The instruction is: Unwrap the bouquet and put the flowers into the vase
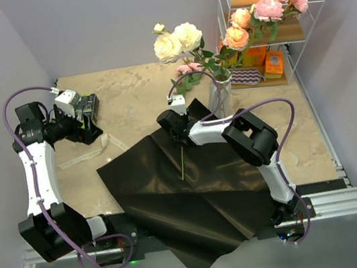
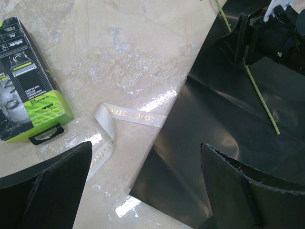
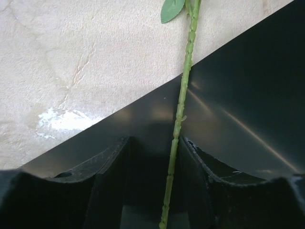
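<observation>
The bouquet's black paper sheet [image 1: 175, 196] lies spread flat on the table, its ribbon [image 2: 133, 116] loose beside it. Cream, peach and pink flowers [image 1: 177, 40] stand in the vase [image 1: 221, 96] behind it. One green stem [image 3: 183, 90] lies on the paper [image 3: 238, 86], a leaf [image 3: 171, 8] at its far end. My right gripper [image 3: 155, 157] is low over the sheet with its jaws either side of this stem, which runs close to the right finger with a gap on the left. My left gripper [image 2: 145, 186] hovers open over the bare table, holding nothing.
A green and black razor box [image 2: 28, 81] lies on the table behind the ribbon. A white wire shelf [image 1: 284, 29] with orange boxes stands at the back right, just behind the vase. The paper hangs over the table's near edge.
</observation>
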You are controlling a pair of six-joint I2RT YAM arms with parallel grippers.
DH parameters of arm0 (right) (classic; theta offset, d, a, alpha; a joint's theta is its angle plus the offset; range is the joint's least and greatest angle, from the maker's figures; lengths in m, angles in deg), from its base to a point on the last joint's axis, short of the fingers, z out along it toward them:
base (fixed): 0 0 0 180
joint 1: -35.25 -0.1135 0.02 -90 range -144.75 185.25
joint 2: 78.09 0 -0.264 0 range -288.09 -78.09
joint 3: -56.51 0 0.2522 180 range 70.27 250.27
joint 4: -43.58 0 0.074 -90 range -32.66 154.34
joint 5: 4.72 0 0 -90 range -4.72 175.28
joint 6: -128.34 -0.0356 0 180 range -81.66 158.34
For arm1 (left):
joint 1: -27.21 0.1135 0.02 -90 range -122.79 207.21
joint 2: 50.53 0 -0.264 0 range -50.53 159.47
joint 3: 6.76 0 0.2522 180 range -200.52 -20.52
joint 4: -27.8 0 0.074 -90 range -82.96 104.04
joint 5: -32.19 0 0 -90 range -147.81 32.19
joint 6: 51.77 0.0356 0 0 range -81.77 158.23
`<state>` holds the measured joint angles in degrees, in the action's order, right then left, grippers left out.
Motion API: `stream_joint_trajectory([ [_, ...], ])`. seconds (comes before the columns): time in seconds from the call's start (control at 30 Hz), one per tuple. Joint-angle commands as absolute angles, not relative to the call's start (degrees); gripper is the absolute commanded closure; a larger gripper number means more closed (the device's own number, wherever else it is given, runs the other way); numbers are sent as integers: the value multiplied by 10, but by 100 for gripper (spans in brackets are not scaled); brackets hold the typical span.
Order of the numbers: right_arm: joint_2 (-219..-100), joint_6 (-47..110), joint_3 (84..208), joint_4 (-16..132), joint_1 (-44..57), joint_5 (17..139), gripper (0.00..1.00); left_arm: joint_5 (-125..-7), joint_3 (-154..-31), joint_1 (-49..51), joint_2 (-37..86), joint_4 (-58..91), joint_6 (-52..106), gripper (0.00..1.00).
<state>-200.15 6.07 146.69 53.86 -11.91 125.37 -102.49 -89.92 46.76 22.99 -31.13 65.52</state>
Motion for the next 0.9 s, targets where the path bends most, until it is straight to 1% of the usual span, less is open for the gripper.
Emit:
stream_joint_trajectory([
  [0.0, -2006, 37, 1475, 549, -111, 1260, 54, -1026, -900, 472, 218, -310, 667, 1],
  [0.03, -2004, 38, 1474, 547, -111, 1257, 58, -1025, -900, 472, 219, -310, 667, 1],
  [0.1, -2002, 42, 1473, 544, -112, 1255, 63, -1024, -901, 472, 219, -308, 667, 1],
  [0.13, -1997, 49, 1471, 534, -112, 1253, 71, -1025, -901, 472, 219, -309, 667, 1],
  [0.2, -1991, 56, 1462, 523, -112, 1246, 78, -1025, -900, 472, 220, -305, 664, 1],
  [0.23, -1985, 67, 1458, 508, -113, 1242, 84, -1025, -900, 472, 220, -305, 664, 1],
  [0.27, -1981, 73, 1452, 501, -116, 1240, 86, -1026, -900, 472, 221, -303, 663, 1],
  [0.4, -1965, 123, 1434, 458, -134, 1233, 91, -1029, -900, 472, 225, -300, 659, 1],
  [0.43, -1960, 149, 1428, 435, -139, 1231, 94, -1029, -900, 472, 226, -300, 657, 1],
  [0.53, -1944, 206, 1406, 386, -155, 1211, 96, -1030, -902, 472, 226, -299, 656, 1],
  [0.67, -1916, 244, 1356, 344, -165, 1175, 98, -1027, -902, 472, 226, -298, 656, 1],
  [0.73, -1893, 244, 1335, 331, -164, 1156, 99, -1025, -901, 472, 227, -298, 658, 1],
  [0.87, -1863, 232, 1272, 313, -164, 1117, 99, -1024, -898, 472, 226, -298, 658, 1],
])
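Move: The last pink rose's stem runs roughly fore-and-aft between the right hand's half-open fingers, level with the pads. Its blossoms lie some 26 cm ahead and 7 cm to the right; the vase holding the other roses stands about 7 cm ahead and 14 cm to the right. The black wrapping paper is spread just underneath, its middle roughly 17 cm back. From the left hand, the gripped part of the stem is about 9 cm ahead, 27 cm right and 20 cm down. Staying almost in place at first, the right hand closes its fingers from half open and pinches the stem. It then draws back about 5 cm and some 3 cm left, rising a couple of centimetres late on, away from the vase, while the wrist turns some 20 degrees counter-clockwise and keeps hold of the stem. ##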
